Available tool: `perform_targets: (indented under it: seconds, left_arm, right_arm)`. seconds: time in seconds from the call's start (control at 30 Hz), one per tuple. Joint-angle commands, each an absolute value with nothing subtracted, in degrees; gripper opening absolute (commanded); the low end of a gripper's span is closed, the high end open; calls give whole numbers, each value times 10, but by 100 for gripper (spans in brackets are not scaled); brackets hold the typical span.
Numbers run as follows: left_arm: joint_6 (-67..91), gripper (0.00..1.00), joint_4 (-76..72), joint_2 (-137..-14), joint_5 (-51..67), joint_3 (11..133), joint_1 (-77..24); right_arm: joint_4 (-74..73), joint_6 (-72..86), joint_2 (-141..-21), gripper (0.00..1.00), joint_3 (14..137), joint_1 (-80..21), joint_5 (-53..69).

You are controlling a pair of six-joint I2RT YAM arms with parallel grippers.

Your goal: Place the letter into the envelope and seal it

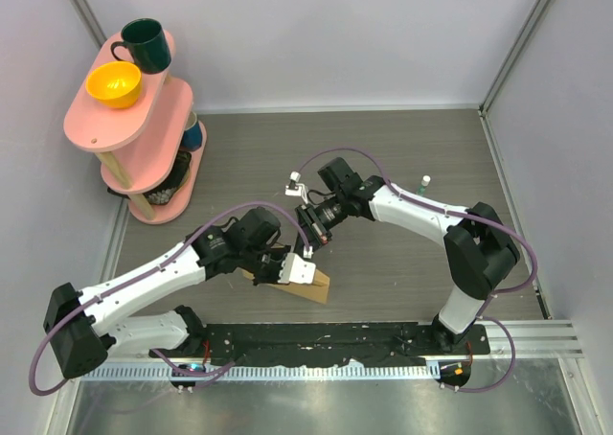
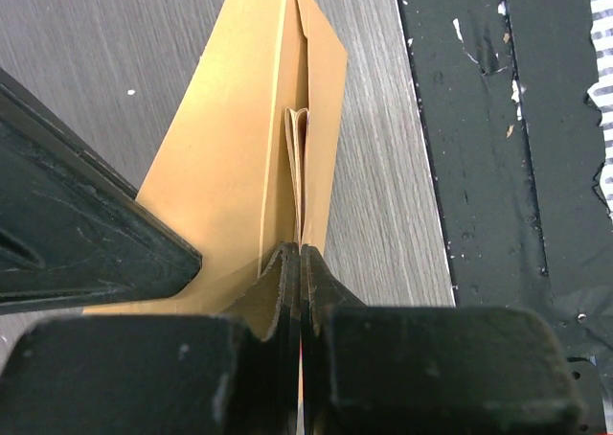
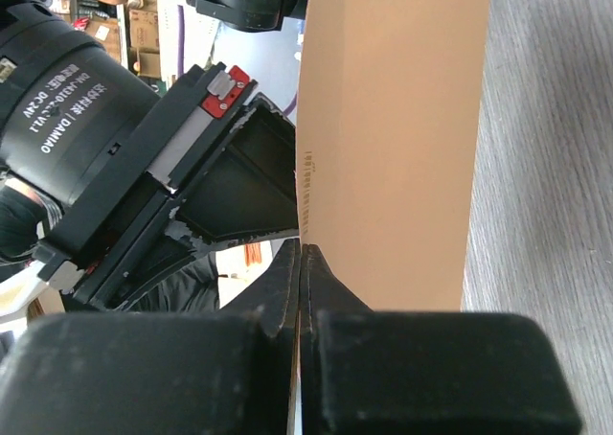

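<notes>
The tan envelope (image 1: 311, 286) stands on edge on the table just ahead of the arm bases, held up by both grippers. In the left wrist view the envelope (image 2: 230, 167) gapes open, and the folded cream letter (image 2: 298, 152) sits down inside its pocket. My left gripper (image 2: 302, 253) is shut on one wall of the envelope; from above the left gripper (image 1: 290, 267) shows over its middle. My right gripper (image 3: 303, 253) is shut on the edge of the envelope's tan panel (image 3: 393, 138), and from above the right gripper (image 1: 312, 247) comes down onto it.
A pink three-tier shelf (image 1: 129, 128) stands at the back left with a dark green mug (image 1: 144, 44) and a yellow bowl (image 1: 114, 83). A small white bottle (image 1: 423, 180) stands beside the right arm. The black base rail (image 2: 498, 148) runs close to the envelope.
</notes>
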State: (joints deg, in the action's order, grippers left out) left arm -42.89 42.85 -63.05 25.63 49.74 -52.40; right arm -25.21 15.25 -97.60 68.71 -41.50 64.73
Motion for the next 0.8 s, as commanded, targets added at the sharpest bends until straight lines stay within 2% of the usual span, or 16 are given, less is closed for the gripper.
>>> perform_targets:
  seconds: [0.0, 0.53, 0.63, 0.67, 0.73, 0.77]
  left_arm:
    - [-437, 0, 410, -631, 291, 487, -519]
    - [-442, 0, 390, -617, 328, 440, -473]
    - [-439, 11, 388, -606, 326, 445, -468]
    - [-434, 22, 388, -599, 325, 448, -468]
    - [-427, 34, 386, -591, 324, 463, -468]
    - [-420, 44, 386, -586, 325, 468, -468]
  right_arm:
    - [-220, 169, -942, 1, 689, -414, 689]
    - [-200, 185, -936, 1, 669, -413, 720]
    - [-200, 181, -940, 1, 664, -412, 717]
    - [-200, 180, -942, 1, 664, -411, 715]
    - [-200, 174, -951, 1, 663, -409, 712]
    - [-200, 173, -954, 1, 663, -408, 709]
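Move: The left fingers, shut, are at the letter's edge in the envelope's mouth. The letter's middle lies about 3 cm below this hand and 1 cm to its right; the envelope's middle is some 5 cm below and 2 cm to the right, level fore and aft. The right fingertips, on the envelope's forward side, stand about 3 cm ahead of the left hand and 3 cm above it. From the right hand the envelope's middle is roughly 3 cm back, 2 cm right and 8 cm down. The shut left fingertips, still at the letter's edge, ease down a little over 1 cm into the envelope's mouth, then part to about a third open, letting go of the letter, with one finger staying close against the paper. The right hand keeps its pinch on the envelope's forward panel, drifting barely back. ##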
